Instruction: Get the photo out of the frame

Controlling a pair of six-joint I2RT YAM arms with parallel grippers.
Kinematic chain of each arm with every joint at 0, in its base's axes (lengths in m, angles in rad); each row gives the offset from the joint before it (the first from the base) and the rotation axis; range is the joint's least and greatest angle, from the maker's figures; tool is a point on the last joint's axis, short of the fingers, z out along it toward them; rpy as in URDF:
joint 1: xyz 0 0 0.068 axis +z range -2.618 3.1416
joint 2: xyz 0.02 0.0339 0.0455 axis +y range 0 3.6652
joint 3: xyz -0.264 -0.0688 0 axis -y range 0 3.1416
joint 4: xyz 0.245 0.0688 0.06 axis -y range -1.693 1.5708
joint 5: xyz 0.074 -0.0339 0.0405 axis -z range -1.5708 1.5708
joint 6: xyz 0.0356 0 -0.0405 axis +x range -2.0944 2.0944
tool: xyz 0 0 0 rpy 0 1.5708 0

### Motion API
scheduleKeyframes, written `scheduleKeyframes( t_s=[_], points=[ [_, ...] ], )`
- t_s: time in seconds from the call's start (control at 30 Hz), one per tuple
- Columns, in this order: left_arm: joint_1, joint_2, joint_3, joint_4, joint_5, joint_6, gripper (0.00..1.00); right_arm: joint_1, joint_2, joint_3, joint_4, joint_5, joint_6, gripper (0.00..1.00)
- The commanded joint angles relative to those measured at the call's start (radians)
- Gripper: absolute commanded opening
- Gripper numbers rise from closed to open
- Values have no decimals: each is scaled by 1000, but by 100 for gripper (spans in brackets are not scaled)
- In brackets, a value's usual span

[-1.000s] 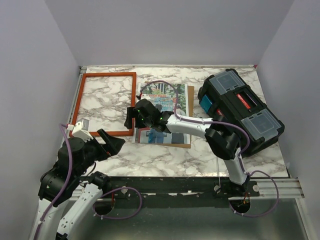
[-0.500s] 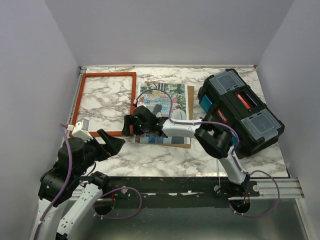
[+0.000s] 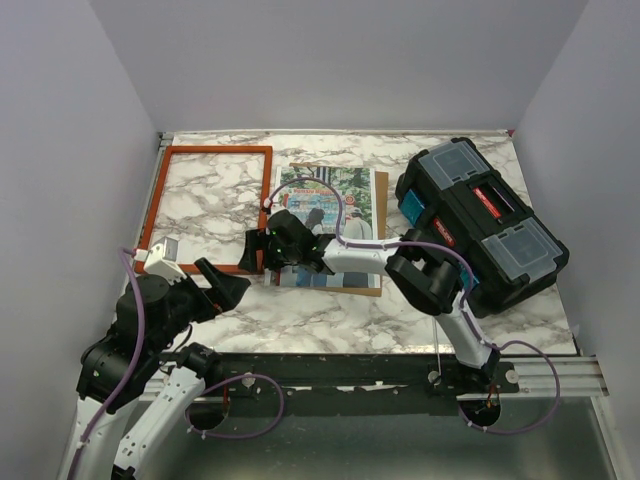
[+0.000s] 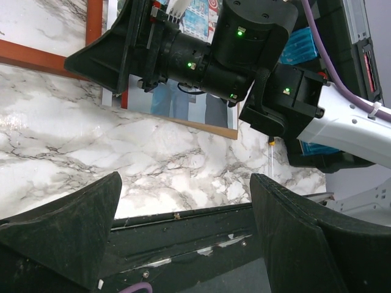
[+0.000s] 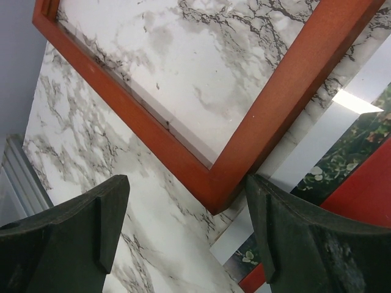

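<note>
The orange-red frame (image 3: 220, 150) lies flat at the back left, with bare marble showing through it. To its right the photo (image 3: 330, 195) lies face up on a brown board (image 3: 350, 289). My right gripper (image 3: 256, 252) is open and low between them. In the right wrist view its jaws stand either side of the frame's (image 5: 220, 189) near right corner, with the photo's white border (image 5: 317, 146) beside one finger (image 5: 287, 238). My left gripper (image 3: 228, 278) hangs open and empty above the table's front left.
A black toolbox (image 3: 480, 220) with blue and red parts takes up the table's right side. The right arm's wrist and cable lie over the photo's near half. In the left wrist view the table's front edge rail (image 4: 183, 217) runs just below my open left gripper (image 4: 183, 195).
My right gripper has slid left and a little nearer, off the photo toward the frame's near right corner. The frame's near end has shifted slightly left; the left arm and photo have not moved.
</note>
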Motion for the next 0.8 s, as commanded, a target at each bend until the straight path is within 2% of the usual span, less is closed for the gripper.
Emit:
scheduleKeyframes(
  t_s=[0.0,0.13,0.27,0.37,0.53,0.67,0.77],
  points=[
    [-4,4,-19,20,20,4,89,7,-43,-10,-39,48,-16,84],
    [-4,11,-46,39,45,7,89,7,-189,-125,-154,154,-73,85],
    [-4,39,-98,104,117,9,89,7,-398,-341,-235,283,-124,87],
    [-4,93,-159,203,222,5,89,5,-537,-482,-327,416,-124,87],
    [-6,229,-307,449,398,-43,88,-15,-794,-700,-411,522,-70,87],
    [-33,380,-336,592,408,-58,86,-152,-971,-843,-402,430,-24,88],
    [-66,529,-296,658,409,-45,86,-242,-1046,-884,-360,348,-67,91]
  ],
)
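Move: The near right corner of the photo on its backing board lies about 30 cm right and 8 cm back of the right hand, some 4 cm lower; the photo's middle is 17 cm right and 10 cm ahead. The empty frame's near right corner is just under that hand, 2 cm right and 3 cm back; the yellow-handled tool lies 42 cm right and 6 cm back. From the left hand the photo's middle is some 25 cm ahead, 18 cm right and 24 cm below. Sweeping right by about 30 cm, and up only some 3 cm, the open right hand comes free of the empty frame's near right corner and crosses over the photo's near part towards its near right corner, fingers tipping further down and swinging clockwise. The left hand sinks about 11 cm while going right and a little forward towards the photo, fingers open and tilting down. ##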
